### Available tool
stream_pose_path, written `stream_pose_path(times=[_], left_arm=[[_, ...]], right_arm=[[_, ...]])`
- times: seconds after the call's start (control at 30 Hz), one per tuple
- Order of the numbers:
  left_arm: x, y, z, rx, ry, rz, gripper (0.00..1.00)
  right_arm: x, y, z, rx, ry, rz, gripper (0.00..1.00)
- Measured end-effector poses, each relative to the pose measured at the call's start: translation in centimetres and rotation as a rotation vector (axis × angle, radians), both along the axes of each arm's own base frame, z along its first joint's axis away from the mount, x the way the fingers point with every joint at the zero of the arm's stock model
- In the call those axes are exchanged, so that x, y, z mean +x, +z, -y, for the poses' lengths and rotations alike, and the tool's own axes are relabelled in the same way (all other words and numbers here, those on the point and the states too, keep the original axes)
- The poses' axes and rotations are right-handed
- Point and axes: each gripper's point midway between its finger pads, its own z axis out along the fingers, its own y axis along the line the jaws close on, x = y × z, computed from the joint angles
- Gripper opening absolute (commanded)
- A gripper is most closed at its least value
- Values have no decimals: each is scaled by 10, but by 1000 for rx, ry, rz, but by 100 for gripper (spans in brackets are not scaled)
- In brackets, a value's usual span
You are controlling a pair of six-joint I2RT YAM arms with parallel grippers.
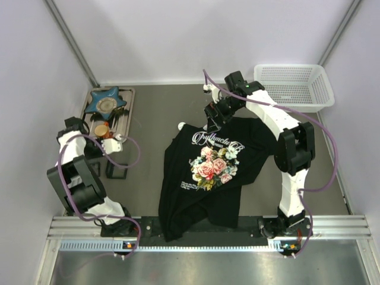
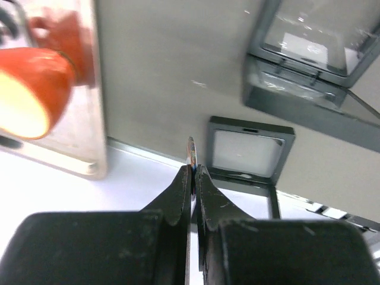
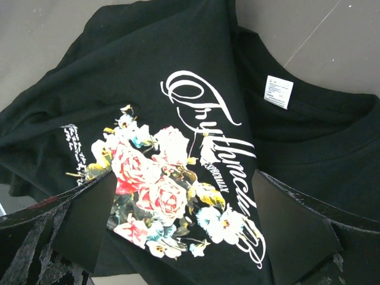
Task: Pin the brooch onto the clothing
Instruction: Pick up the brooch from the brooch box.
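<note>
My left gripper (image 2: 194, 169) is shut on a thin round disc seen edge-on, the brooch (image 2: 191, 149), which sticks up from between the fingertips. In the top view this gripper (image 1: 116, 140) hangs at the left of the table, just in front of the metal tray and far from the clothing. The clothing (image 1: 190, 196), a black T-shirt with a rose print (image 3: 148, 184) and white lettering, lies crumpled in the middle of the table. My right gripper (image 3: 185, 178) is open and hovers over the shirt's chest print, near its collar (image 1: 212, 119), with nothing between its fingers.
A black square box (image 2: 249, 148) lies open on the table below my left gripper, with another frame-like box (image 2: 309, 53) beside it. A metal tray (image 1: 124, 116) at the back left holds a blue star dish (image 1: 105, 102) and an orange cup (image 2: 32, 89). A white basket (image 1: 294, 86) stands back right.
</note>
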Motion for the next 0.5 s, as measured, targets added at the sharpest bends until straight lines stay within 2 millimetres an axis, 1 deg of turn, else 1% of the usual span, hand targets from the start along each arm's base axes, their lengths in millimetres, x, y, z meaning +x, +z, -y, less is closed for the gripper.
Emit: stream_pose_path(times=[0.07,0.17,0.23,0.3,0.33,0.4,0.47,0.5], left_arm=[[9,11,5,-39,16,33,0],[27,36,16,-126,54,89,0],[42,56,28,-196,71,131,0],[58,77,45,-270,76,162,0],[66,90,58,-321,79,176,0],[84,114,93,-427,61,202,0],[93,133,133,-546,38,205,0],[95,141,160,-616,22,192,0]], right_arm=[[0,3,-2,11,5,3,99],[-1,7,-6,36,25,7,99],[-3,9,-8,56,43,5,99],[-6,13,-12,85,66,2,99],[-7,15,-15,101,77,3,99],[-10,27,-21,153,102,9,98],[-13,42,-28,211,122,26,97],[-14,52,-32,244,131,39,96]])
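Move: The brooch is already in the left fingers; the clothing's far left corner, with the white disc, lies roughly 36 cm to this hand's right, 9 cm ahead and 7 cm below. The emptied brooch box is about 6 cm back and level sideways, the second case some 7 cm back and 9 cm right, the orange mug about 8 cm ahead and 4 cm right. From the right hand the white disc is roughly 11 cm left, 4 cm ahead, 14 cm below. The brooch, still pinched edge-on in the left fingers, is swept right about 16 cm, up 14 cm and forward some 10 cm, gathering speed away from the box towards the clothing's far left corner, while the wrist tilts some 35 degrees so the fingertips swing out to the right. The right hand, open and empty, rises about 5 cm over the clothing and drifts left, its fingers tilting further left. ##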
